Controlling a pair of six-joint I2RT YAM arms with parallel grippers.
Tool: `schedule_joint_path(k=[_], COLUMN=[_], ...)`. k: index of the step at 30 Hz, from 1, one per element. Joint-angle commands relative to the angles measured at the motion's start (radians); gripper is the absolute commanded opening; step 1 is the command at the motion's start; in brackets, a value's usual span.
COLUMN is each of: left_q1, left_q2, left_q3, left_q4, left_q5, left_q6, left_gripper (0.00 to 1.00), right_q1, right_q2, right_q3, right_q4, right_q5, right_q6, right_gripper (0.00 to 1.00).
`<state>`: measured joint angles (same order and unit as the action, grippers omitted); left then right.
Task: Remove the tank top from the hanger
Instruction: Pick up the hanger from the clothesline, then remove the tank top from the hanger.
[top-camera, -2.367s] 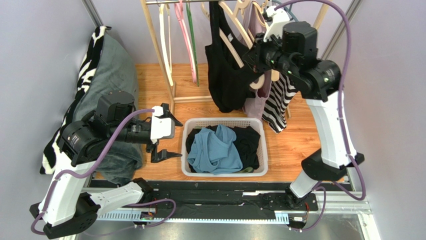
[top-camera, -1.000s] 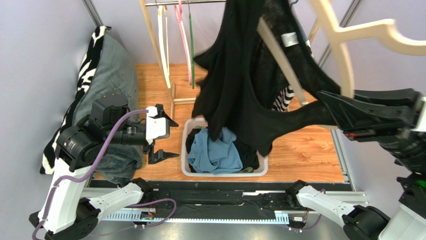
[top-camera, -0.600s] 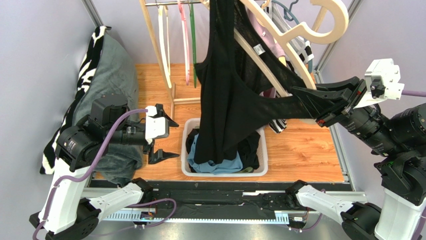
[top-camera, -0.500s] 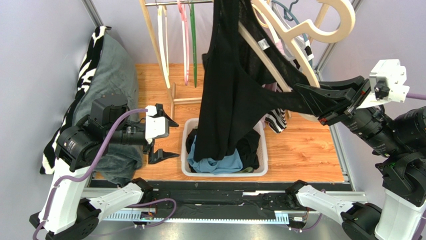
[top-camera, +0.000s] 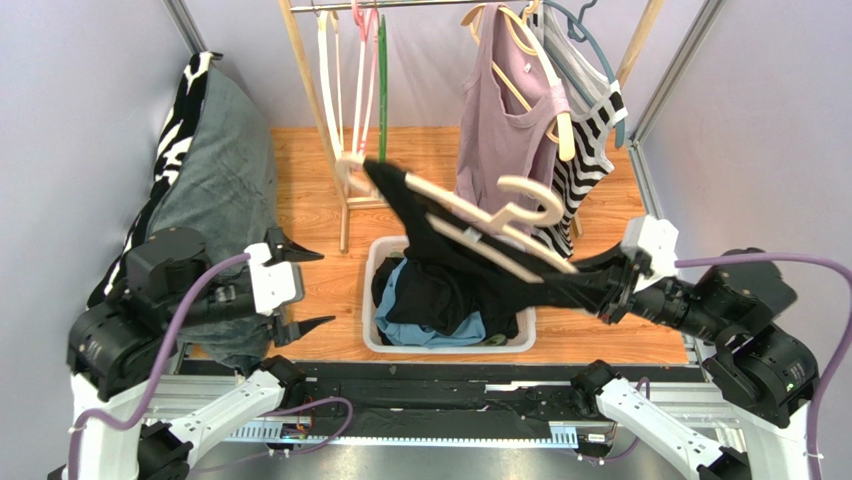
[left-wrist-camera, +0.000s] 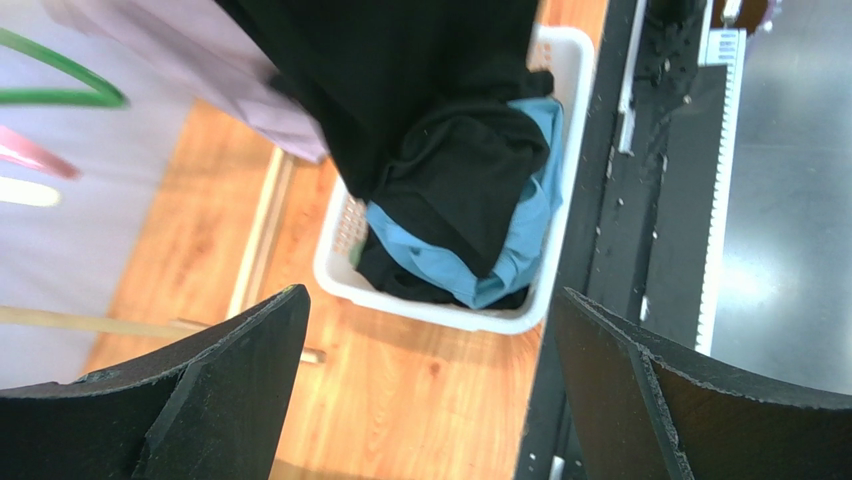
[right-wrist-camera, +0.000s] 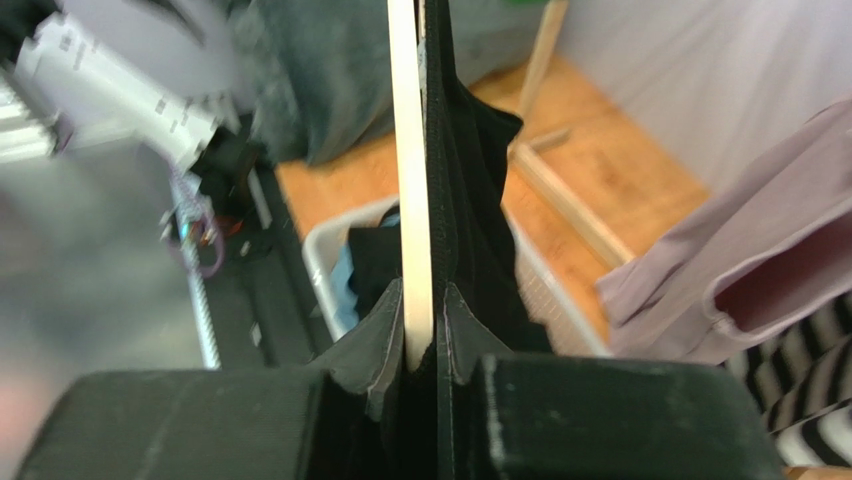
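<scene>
A cream wooden hanger (top-camera: 490, 215) lies tilted over the white basket (top-camera: 450, 347), off the rail. The black tank top (top-camera: 440, 285) is still threaded on it and sags into the basket. My right gripper (top-camera: 610, 290) is shut on the hanger's lower right end with black cloth pinched alongside. In the right wrist view the hanger (right-wrist-camera: 408, 200) and tank top (right-wrist-camera: 470, 200) run straight out from the right gripper (right-wrist-camera: 420, 340). My left gripper (top-camera: 305, 290) stands wide open left of the basket, holding nothing. From the left gripper (left-wrist-camera: 428, 295) the tank top (left-wrist-camera: 400, 80) shows above the basket (left-wrist-camera: 440, 312).
A mauve top (top-camera: 500, 120) and a striped top (top-camera: 590, 150) hang on the rail at the back right. Bare hangers (top-camera: 355, 80) hang by the wooden rack post. A grey and zebra pillow (top-camera: 215, 150) leans at left. A blue garment (left-wrist-camera: 520, 240) lies in the basket.
My right arm has swung the hanger and black tank top forward from the rail to over the basket. The left arm has dropped back a little, still open.
</scene>
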<state>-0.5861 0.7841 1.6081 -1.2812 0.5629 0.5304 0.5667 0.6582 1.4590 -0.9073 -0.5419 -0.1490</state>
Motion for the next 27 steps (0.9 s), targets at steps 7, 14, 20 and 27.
schedule_joint_path(k=[7,14,20,27], left_q1=[0.019,0.022,0.023,0.023], left_q2=[0.073,0.184,0.241,0.279], left_q3=[0.268,0.309,0.221,0.191], left_q4=[0.003,0.002,-0.027,-0.035], left_q5=[0.078,0.198,0.195,0.204], left_q6=[0.028,0.026,0.088,0.098], left_gripper=[0.99,0.99,0.99,0.99], right_q1=[0.002,0.009,0.028,0.079], right_q2=[0.037,0.070,0.074,0.121], right_q3=[0.014,-0.029,-0.068,-0.083], right_q4=[-0.231,-0.208,-0.125,-0.088], right_q5=[-0.150,-0.164,-0.141,-0.155], right_q6=[-0.141,-0.187,-0.238,-0.262], right_gripper=[0.00,0.00,0.00,0.00])
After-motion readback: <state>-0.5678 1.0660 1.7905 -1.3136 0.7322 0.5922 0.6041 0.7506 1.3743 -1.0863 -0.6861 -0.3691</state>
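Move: The far end of the held hanger, with the black tank top's shoulder on it, is about 11 cm ahead of the empty left hand, 7 cm to its right and some 5 cm higher. The basket's middle is roughly 17 cm right of that hand, 4 cm ahead and 36 cm below. The right hand grips the near end; from it the basket is some 13 cm left, 5 cm ahead and 40 cm down, and the pink tank top hangs about 19 cm ahead, 8 cm left, roughly level. The right hand keeps its pinch on the hanger's near end and lowers it about 7.5 cm over the basket, first easing back, then a little left and forward, tipping the far end down and turning some 15 degrees counter-clockwise so that end swings back towards the left hand. The left hand, fingers wide open, lifts about 8 cm, then sinks again while reaching right and forward to bring its fingers around the hanger's free end, without closing on it. ##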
